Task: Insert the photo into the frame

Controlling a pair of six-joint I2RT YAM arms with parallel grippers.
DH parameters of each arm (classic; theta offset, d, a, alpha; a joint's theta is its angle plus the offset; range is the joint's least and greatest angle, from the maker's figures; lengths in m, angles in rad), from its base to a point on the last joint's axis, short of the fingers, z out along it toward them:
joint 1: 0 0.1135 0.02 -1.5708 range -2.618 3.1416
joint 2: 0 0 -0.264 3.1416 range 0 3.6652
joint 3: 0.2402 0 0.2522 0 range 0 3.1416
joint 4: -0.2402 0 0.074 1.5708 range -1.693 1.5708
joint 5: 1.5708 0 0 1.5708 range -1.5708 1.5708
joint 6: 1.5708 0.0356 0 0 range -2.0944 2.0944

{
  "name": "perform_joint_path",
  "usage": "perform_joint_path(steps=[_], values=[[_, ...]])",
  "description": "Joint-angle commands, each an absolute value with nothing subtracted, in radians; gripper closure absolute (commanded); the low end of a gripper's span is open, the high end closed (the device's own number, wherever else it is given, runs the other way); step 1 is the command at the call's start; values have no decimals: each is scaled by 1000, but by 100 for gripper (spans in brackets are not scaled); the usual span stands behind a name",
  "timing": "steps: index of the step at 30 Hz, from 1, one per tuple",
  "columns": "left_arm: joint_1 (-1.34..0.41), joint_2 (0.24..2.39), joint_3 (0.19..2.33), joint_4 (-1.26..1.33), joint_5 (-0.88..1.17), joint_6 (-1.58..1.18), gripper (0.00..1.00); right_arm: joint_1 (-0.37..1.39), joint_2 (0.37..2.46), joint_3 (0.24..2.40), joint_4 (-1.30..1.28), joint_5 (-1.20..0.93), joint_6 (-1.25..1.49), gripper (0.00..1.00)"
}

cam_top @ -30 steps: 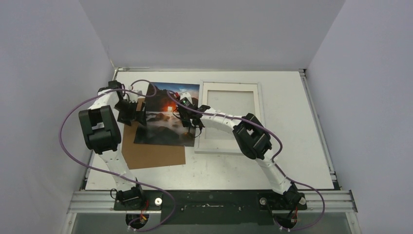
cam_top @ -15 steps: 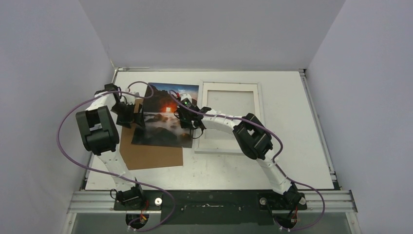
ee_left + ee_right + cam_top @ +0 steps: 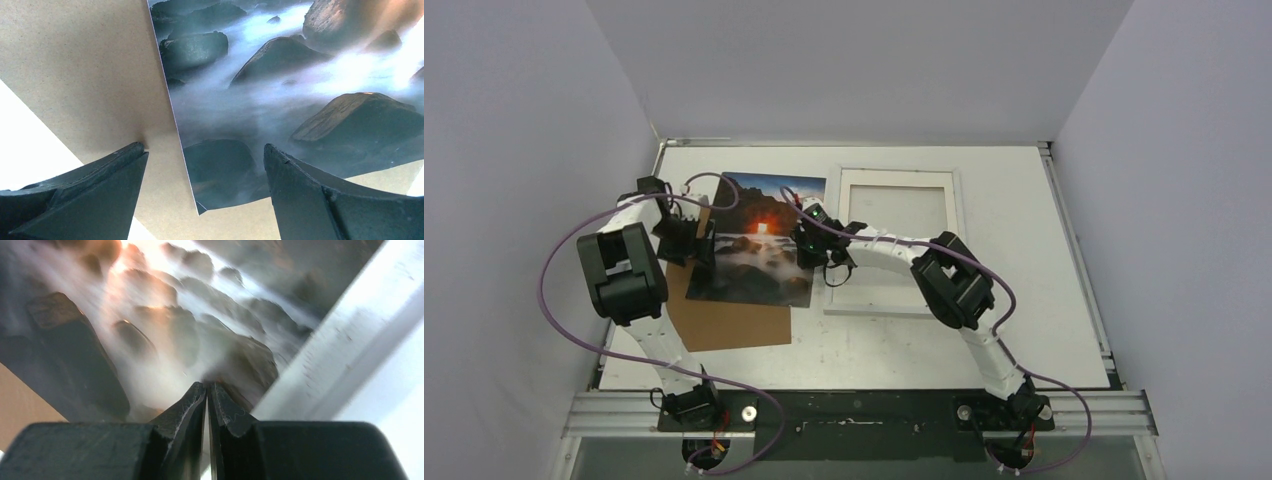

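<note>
The photo (image 3: 754, 240) of dark rocks, mist and an orange glow lies flat, mostly on a brown cardboard board (image 3: 734, 325). The white frame (image 3: 879, 305) lies just right of it. My left gripper (image 3: 692, 243) is open and low over the photo's left edge. In the left wrist view its fingers (image 3: 204, 146) straddle the photo's (image 3: 280, 75) near corner without touching it. My right gripper (image 3: 806, 245) is shut, with its fingertips (image 3: 207, 385) pressed on the photo (image 3: 150, 325) near its right edge, beside the frame's border (image 3: 340, 350).
The cardboard (image 3: 90, 75) sticks out under the photo at the left and near side, reaching close to the table's left edge (image 3: 614, 330). White tabletop (image 3: 1024, 250) lies right of the frame. Purple cables loop over both arms.
The photo has slid left and slightly away from the frame, with the right gripper's tips on it. The cardboard and left gripper shifted left too. The left jaws narrowed a little.
</note>
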State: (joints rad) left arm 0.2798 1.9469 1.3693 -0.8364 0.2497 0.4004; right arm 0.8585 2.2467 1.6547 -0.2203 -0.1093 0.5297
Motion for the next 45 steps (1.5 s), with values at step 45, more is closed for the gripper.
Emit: perform_joint_path(steps=[45], values=[[262, 1984, 1387, -865, 624, 290, 17, 898, 2230, 1522, -192, -195, 605, 92]])
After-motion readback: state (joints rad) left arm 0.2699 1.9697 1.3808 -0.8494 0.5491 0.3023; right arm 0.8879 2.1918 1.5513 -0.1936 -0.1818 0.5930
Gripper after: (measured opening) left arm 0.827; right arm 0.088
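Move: The left hand, open, is poised over the photo's left edge near its lower corner; the photo's middle lies about 15 cm to its right and 6 cm ahead. The brown board's middle is 10 cm to its right and 1 cm back. From the closed right hand, at the photo's right edge, the photo's middle lies 10 cm left and 6 cm ahead, the white frame's middle 20 cm right and 6 cm ahead, all barely below. Left finger pushes the photo's edge right, hand travelling 5.5 cm; closed right fingertips draw back 4 cm along it. ##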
